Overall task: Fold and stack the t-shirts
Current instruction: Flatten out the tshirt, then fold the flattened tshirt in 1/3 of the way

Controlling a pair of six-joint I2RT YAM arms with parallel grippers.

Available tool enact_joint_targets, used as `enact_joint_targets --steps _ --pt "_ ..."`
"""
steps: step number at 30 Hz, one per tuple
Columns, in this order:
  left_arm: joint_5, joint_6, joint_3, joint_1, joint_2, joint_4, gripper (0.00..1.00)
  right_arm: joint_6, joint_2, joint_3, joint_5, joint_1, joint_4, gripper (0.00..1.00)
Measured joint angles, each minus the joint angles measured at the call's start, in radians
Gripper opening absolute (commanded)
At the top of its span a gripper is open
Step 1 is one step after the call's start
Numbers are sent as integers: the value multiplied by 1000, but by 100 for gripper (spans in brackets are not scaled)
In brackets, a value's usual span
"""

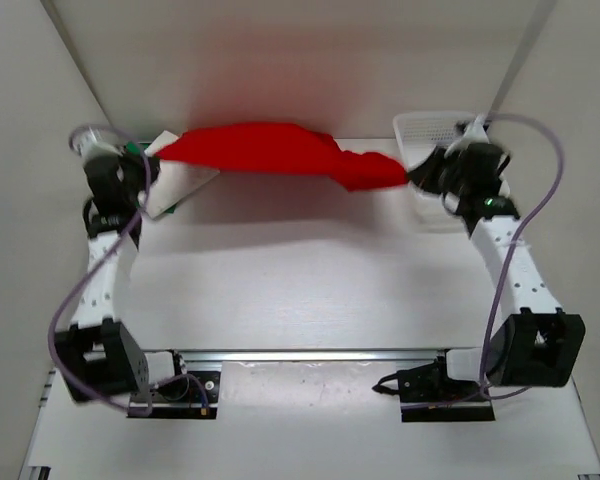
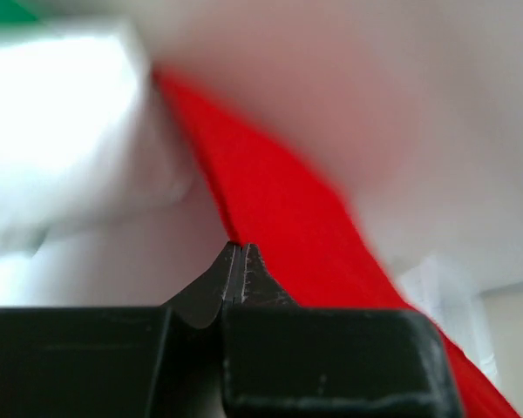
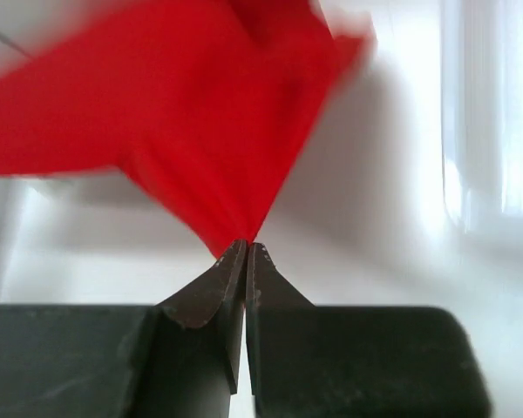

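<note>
A red t-shirt hangs stretched in the air between my two grippers, above the far part of the table. My left gripper is shut on its left end; the left wrist view shows the red cloth running away from the closed tips. My right gripper is shut on the right end, where the red cloth fans out from the pinched tips. A folded white t-shirt lies under the left gripper, with a sliver of green t-shirt behind it.
A white plastic mesh basket stands at the far right, just behind the right gripper. The back wall rises close behind the stretched shirt. Both arm bases sit at the near table edge.
</note>
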Motion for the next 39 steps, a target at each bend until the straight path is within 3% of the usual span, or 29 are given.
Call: enact_joint_targets --steps 5,11,17,22,26,30,34,39 --pt "-81 42 -507 -63 -375 -5 0 46 -139 -538 98 32 -42 0" --pt "-109 46 -792 -78 -557 -64 0 140 -407 -910 -29 -80 -71 0" --pt "-56 53 -917 -105 -644 -201 0 173 -708 -958 -55 36 -214 0" --pt "-28 84 -887 -103 -692 -309 0 183 -854 -873 27 150 -415 0" --pt "-3 93 -837 -94 -690 -325 0 207 -922 -819 126 249 -480 0" --pt "71 43 -839 -35 -640 -246 0 223 -826 -816 165 300 -442 0" --pt "132 -44 -850 50 -536 -129 0 190 -580 -773 135 196 -337 0" --pt "156 -132 -834 96 -405 -10 0 141 -236 -562 111 115 -220 0"
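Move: The red t-shirt is already held in both shut grippers, billowing in the air, its middle roughly 28 cm right of the left hand and 5 cm ahead. The bare table it is taken to lies about 30 cm below: some 18 cm back and 4 cm right of the left hand, 20 cm back and 2 cm left of the right. The white-on-green pile is about 7 cm ahead and 9 cm left of the left hand, 29 cm down; the basket some 9 cm ahead and 17 cm right of the right hand, 27 cm down. The red t-shirt is swept down and back towards the robot, both arms dropping its held corners about 25 cm while drawing them back over 20 cm, fingers staying shut and tipping down some 30 degrees. Low over the table both hands then turn forward again, the right roughly 10 cm and the left about half that, the left wrist rolling a little. ##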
